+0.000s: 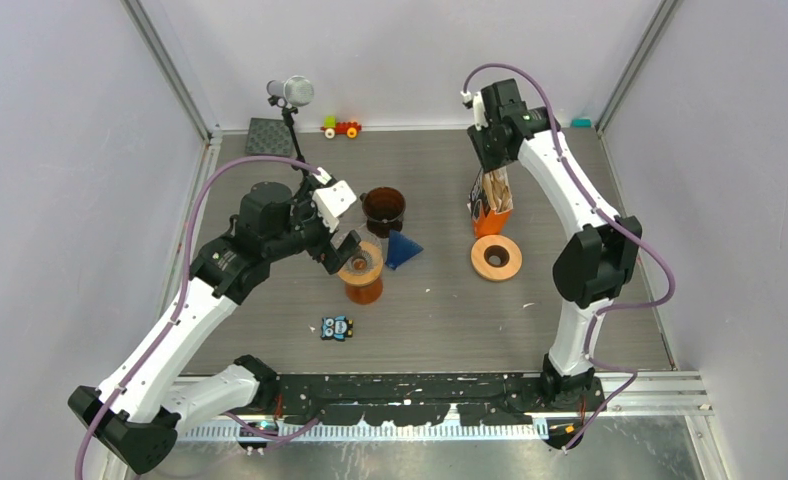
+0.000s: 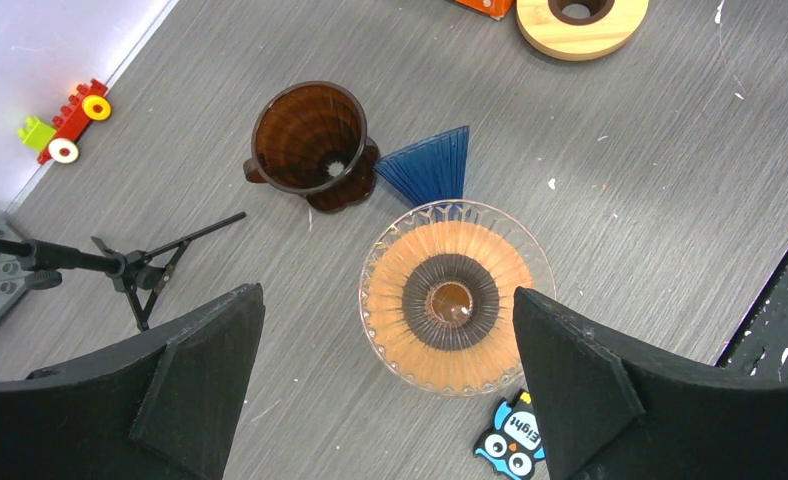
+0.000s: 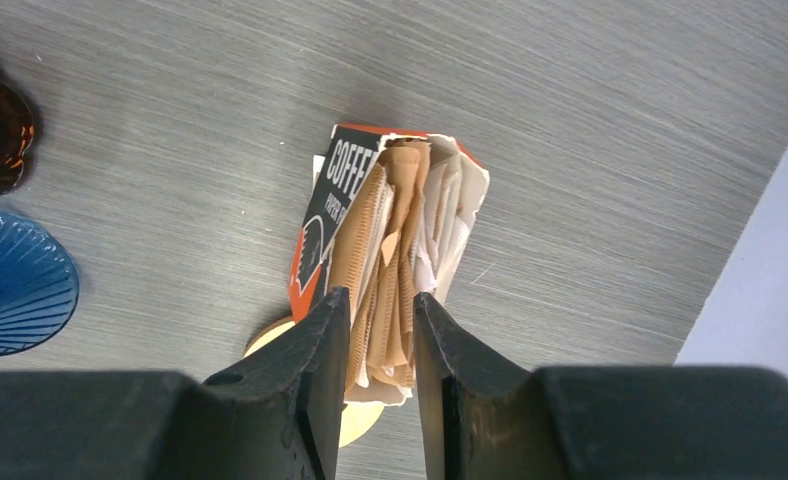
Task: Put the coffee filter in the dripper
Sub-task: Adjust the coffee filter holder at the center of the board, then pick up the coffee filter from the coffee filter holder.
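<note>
The brown paper coffee filters (image 3: pixel 400 230) stand bunched in an orange and black box (image 1: pixel 490 200) at the back right. My right gripper (image 3: pixel 380 298) hangs just above them, its jaws a little apart, the filter tops showing in the gap, nothing gripped. A clear glass dripper (image 2: pixel 455 300) on an orange base (image 1: pixel 361 268) stands mid-table. My left gripper (image 2: pixel 387 293) hovers over it, wide open and empty. A dark brown dripper (image 2: pixel 310 140) stands upright behind it, and a blue dripper (image 2: pixel 430 165) lies on its side between them.
A wooden ring (image 1: pixel 496 257) lies in front of the filter box. An owl sticker (image 1: pixel 336 328) lies near the front. A small microphone stand (image 1: pixel 290 95), a toy car (image 1: pixel 341 127) and a grey plate (image 1: pixel 270 136) sit at the back left.
</note>
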Robot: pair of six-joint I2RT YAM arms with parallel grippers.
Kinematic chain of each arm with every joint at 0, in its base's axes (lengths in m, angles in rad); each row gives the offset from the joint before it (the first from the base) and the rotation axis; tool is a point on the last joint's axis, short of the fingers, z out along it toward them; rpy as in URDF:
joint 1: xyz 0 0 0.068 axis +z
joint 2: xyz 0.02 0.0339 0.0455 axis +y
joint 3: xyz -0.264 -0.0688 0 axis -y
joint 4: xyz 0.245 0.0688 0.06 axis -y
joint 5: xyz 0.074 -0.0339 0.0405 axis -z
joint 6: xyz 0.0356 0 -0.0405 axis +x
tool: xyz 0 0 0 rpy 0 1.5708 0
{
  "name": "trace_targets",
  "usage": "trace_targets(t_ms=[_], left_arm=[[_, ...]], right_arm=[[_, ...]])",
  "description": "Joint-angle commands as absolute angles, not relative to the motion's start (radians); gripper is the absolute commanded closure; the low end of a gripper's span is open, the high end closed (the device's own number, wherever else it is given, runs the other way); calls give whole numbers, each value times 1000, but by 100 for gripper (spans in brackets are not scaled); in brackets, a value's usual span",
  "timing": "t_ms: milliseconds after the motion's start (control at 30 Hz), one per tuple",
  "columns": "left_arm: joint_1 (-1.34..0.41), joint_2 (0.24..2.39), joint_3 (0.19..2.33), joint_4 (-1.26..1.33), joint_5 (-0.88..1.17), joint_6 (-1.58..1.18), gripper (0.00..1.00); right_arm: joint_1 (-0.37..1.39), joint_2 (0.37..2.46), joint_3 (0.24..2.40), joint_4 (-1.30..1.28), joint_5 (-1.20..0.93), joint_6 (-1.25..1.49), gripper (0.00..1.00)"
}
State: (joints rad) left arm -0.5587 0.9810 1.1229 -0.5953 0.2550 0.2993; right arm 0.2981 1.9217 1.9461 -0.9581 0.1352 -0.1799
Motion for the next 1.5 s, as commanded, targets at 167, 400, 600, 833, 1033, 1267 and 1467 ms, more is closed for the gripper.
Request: trace_targets(t_ms=[167, 400, 600, 833, 1033, 1267, 1467], left_arm=[[-558, 950, 1133, -577, 270, 309, 3], [-558, 954, 1133, -577, 271, 309, 3], [-558, 956, 1131, -576, 272, 310, 3], [-558, 956, 1128, -576, 270, 312, 3], [-558, 950, 1119, -575, 268, 315, 3], [-558, 948, 1119, -574, 268, 316, 3], [-558, 948, 1120, -574, 268, 316, 3]], right_arm=[[269, 1868, 1918, -935, 158, -184, 73], [268, 1868, 1868, -945, 137, -190, 74], [268, 1880, 1849, -946, 131, -195, 76], [268, 1886, 1833, -946, 123, -198, 79], [267, 1891, 1820, -947, 115, -198, 80], [268, 1888, 1840, -953, 113, -193, 87], [268, 1873, 1869, -962, 116, -192, 97]])
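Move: The brown paper filters in the open top of the upright coffee box lie about 6 cm below the right hand, some 2 cm back and 2 cm to its right. From that hand the wooden ring lies about 11 cm back, 3 cm right and 19 cm down; the blue cone is 15 cm left and 9 cm back, the brown cup 19 cm left and 4 cm back. From the left hand, the filters are roughly 18 cm ahead, 28 cm right and 13 cm lower. After a slight rise and a slide of about 2 cm to the right, the right hand turns down towards the paper filters in the box, sinking nearly 5 cm from its highest point while drawing back about 2 cm and tipping its fingers a little steeper. The part-open fingers narrow throughout and come almost shut as the descent ends, their tips right over the filters; whether they have paper between them can't be seen. ##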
